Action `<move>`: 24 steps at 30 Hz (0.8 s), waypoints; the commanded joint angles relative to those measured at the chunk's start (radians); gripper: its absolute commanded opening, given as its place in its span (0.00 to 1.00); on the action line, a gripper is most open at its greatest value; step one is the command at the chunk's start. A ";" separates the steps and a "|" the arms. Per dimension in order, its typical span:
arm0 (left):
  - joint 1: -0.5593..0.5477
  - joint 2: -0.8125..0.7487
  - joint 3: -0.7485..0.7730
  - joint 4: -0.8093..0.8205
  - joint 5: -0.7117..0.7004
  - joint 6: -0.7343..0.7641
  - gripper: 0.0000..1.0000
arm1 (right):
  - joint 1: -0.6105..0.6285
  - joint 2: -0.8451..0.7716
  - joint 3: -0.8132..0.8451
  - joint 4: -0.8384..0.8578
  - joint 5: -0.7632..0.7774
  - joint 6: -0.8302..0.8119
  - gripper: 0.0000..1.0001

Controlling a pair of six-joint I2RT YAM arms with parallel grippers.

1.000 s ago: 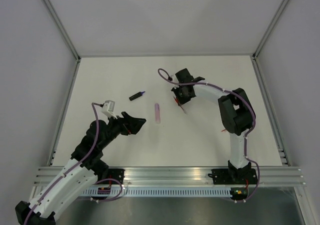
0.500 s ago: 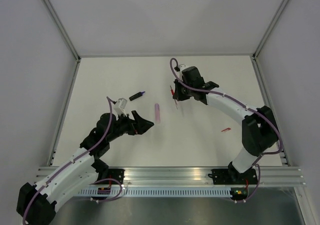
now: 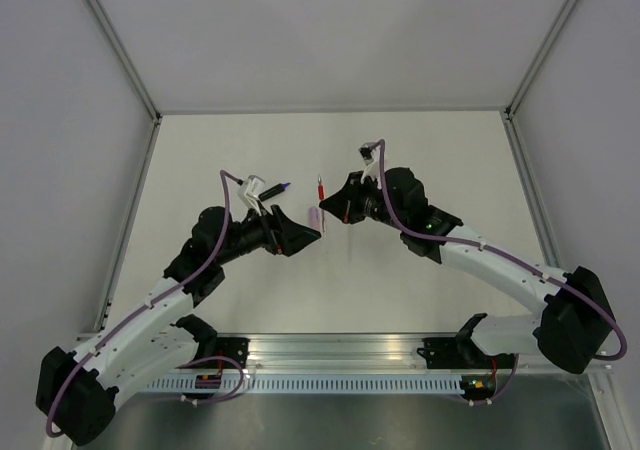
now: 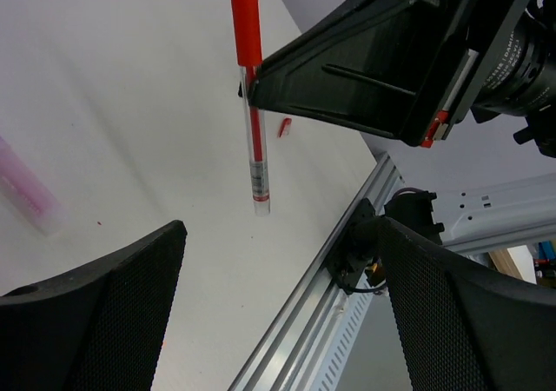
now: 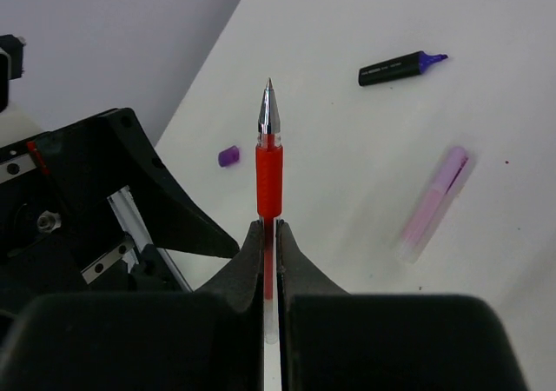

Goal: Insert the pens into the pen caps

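Note:
My right gripper (image 5: 269, 230) is shut on the thin red pen (image 5: 269, 178), whose bare metal tip points away from the wrist. In the top view the red pen (image 3: 320, 186) hangs over the table's middle, with the right gripper (image 3: 332, 202) just beside the left gripper (image 3: 305, 232). The left gripper (image 4: 278, 321) is open and holds nothing; the red pen (image 4: 252, 104) hangs ahead of its jaws. The pale pink pen (image 5: 434, 202) and the dark purple pen (image 5: 395, 68) lie on the table. A purple cap (image 5: 228, 155) and a red cap (image 4: 283, 128) lie loose.
The white table (image 3: 230, 150) is walled on the left, right and back. An aluminium rail (image 3: 340, 350) with both arm bases runs along the near edge. The two arms nearly meet over the middle, above the pink pen (image 3: 313, 215).
The right arm has stretched left and up with the red pen in its grip. The left arm has moved right and up toward it, jaws still open.

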 commanded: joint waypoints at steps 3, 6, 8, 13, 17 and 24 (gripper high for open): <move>-0.004 0.026 0.055 0.045 0.040 0.036 0.94 | 0.027 -0.090 -0.043 0.169 0.004 0.085 0.00; -0.004 0.041 0.055 0.049 0.042 0.042 0.93 | 0.037 -0.107 -0.078 0.209 -0.001 0.117 0.00; -0.004 0.059 0.061 0.045 0.033 0.056 0.93 | 0.044 -0.110 -0.076 0.221 -0.005 0.119 0.00; -0.004 0.104 0.081 0.073 0.057 0.059 0.92 | 0.060 -0.100 -0.056 0.214 -0.007 0.119 0.00; -0.004 0.128 0.087 0.117 0.102 0.047 0.89 | 0.072 -0.084 -0.066 0.232 0.004 0.117 0.00; -0.004 0.148 0.075 0.180 0.172 0.039 0.72 | 0.090 -0.064 -0.089 0.293 -0.002 0.128 0.00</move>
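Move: The red pen stands tip-up in my closed right fingers, its middle about 6 cm ahead and 4 cm to the right of my left hand point, some 2 cm above it. From my right hand, my open left gripper is therefore about 6 cm back, 4 cm left and 1 cm lower. The pink pen lies on the table some 12 cm ahead, 2 cm right and 22 cm below my left hand; the black marker is 10 cm beyond the pink pen and 12 cm left of it. I bring the red pen to my waiting left gripper: my right hand, keeping its grip, rises about 4.5 cm while drawing back 3 cm and then easing 2 cm left, its fingertips tilting up some 10 degrees. My left hand slides about 2 cm right towards the pen's tail end, turns slightly clockwise and starts to close its fingers, which remain well open. ##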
